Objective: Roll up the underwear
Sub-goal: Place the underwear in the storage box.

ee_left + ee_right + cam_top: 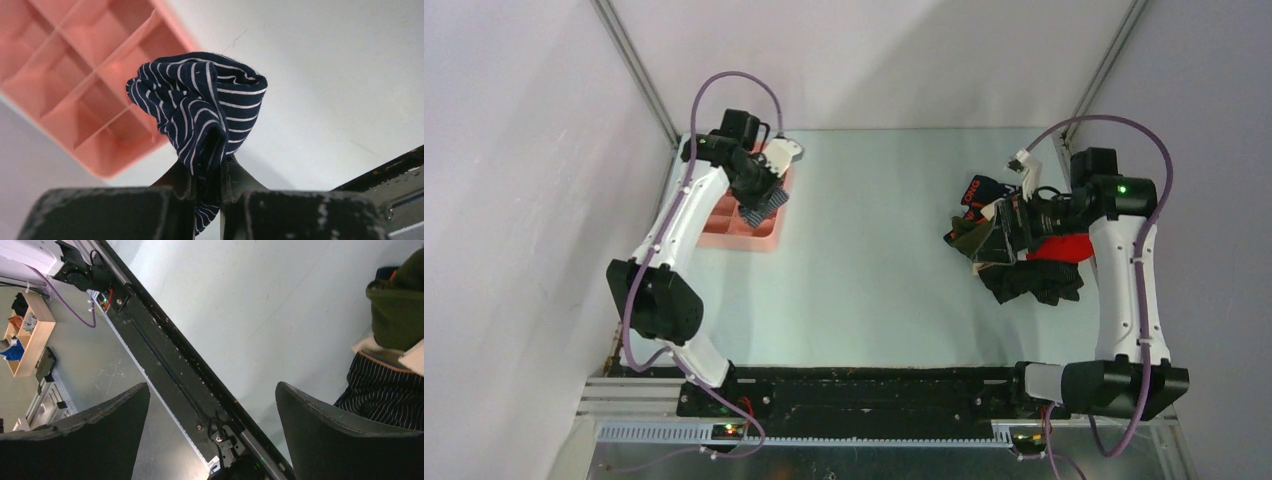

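Note:
A rolled piece of underwear [200,105], navy with thin white stripes, is pinched between the fingers of my left gripper [207,170], which is shut on it. In the top view this roll [762,207] hangs just over the right edge of the pink compartmented tray [736,228]. At the right of the table lies a loose pile of underwear [1024,262]: black-orange, olive, red and black pieces. My right gripper [996,236] hovers at the pile's left side, jaws wide open and holding nothing [212,390]. Beside its right finger lie an olive piece [400,310] and a dark pinstriped one [385,397].
The tray's open compartments [75,75] show nothing inside in the left wrist view. A black rail [864,395] runs along the near table edge between the arm bases. Grey walls close in on both sides. A wooden box [27,335] sits off the table.

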Motion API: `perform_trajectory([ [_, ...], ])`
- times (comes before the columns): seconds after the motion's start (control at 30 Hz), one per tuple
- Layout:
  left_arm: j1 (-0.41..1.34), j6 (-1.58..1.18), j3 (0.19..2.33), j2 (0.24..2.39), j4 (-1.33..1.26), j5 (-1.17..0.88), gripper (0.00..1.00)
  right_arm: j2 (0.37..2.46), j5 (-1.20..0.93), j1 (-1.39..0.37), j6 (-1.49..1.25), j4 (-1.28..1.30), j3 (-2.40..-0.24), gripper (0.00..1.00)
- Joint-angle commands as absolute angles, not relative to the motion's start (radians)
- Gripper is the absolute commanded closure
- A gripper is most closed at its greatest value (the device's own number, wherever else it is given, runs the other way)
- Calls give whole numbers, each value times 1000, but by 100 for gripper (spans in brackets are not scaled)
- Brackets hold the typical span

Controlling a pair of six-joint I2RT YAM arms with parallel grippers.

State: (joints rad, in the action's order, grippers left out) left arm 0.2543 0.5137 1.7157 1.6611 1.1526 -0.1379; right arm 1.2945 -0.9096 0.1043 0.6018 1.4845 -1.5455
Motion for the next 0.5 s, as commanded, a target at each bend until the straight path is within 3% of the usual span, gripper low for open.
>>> perform_trajectory([
  [0.0, 189, 572, 1730, 1685, 1221, -71, 100, 1254, -825, 109, 567, 1485, -1508, 1],
  [0.17, 163, 985, 1660, 1681, 1151, -34, 100, 1243, -806, 128, 577, 1492, -1484, 1],
  [0.47, 99, 1425, 1810, 1907, 1340, -19, 100, 1222, -804, 158, 585, 1502, -1439, 1],
])
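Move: The left hand already holds the rolled striped underwear above the storage box's right side. The box's near row of compartments lies about 6 cm ahead of this hand, 9 cm to its left and 18 cm below; the box's middle is about 15 cm ahead and 9 cm left. From the empty right hand, the near row is some 20 cm ahead, 50 cm left and 26 cm below. The left hand carries the underwear about 8 cm left and 5 down toward the near compartments, turning clockwise. ##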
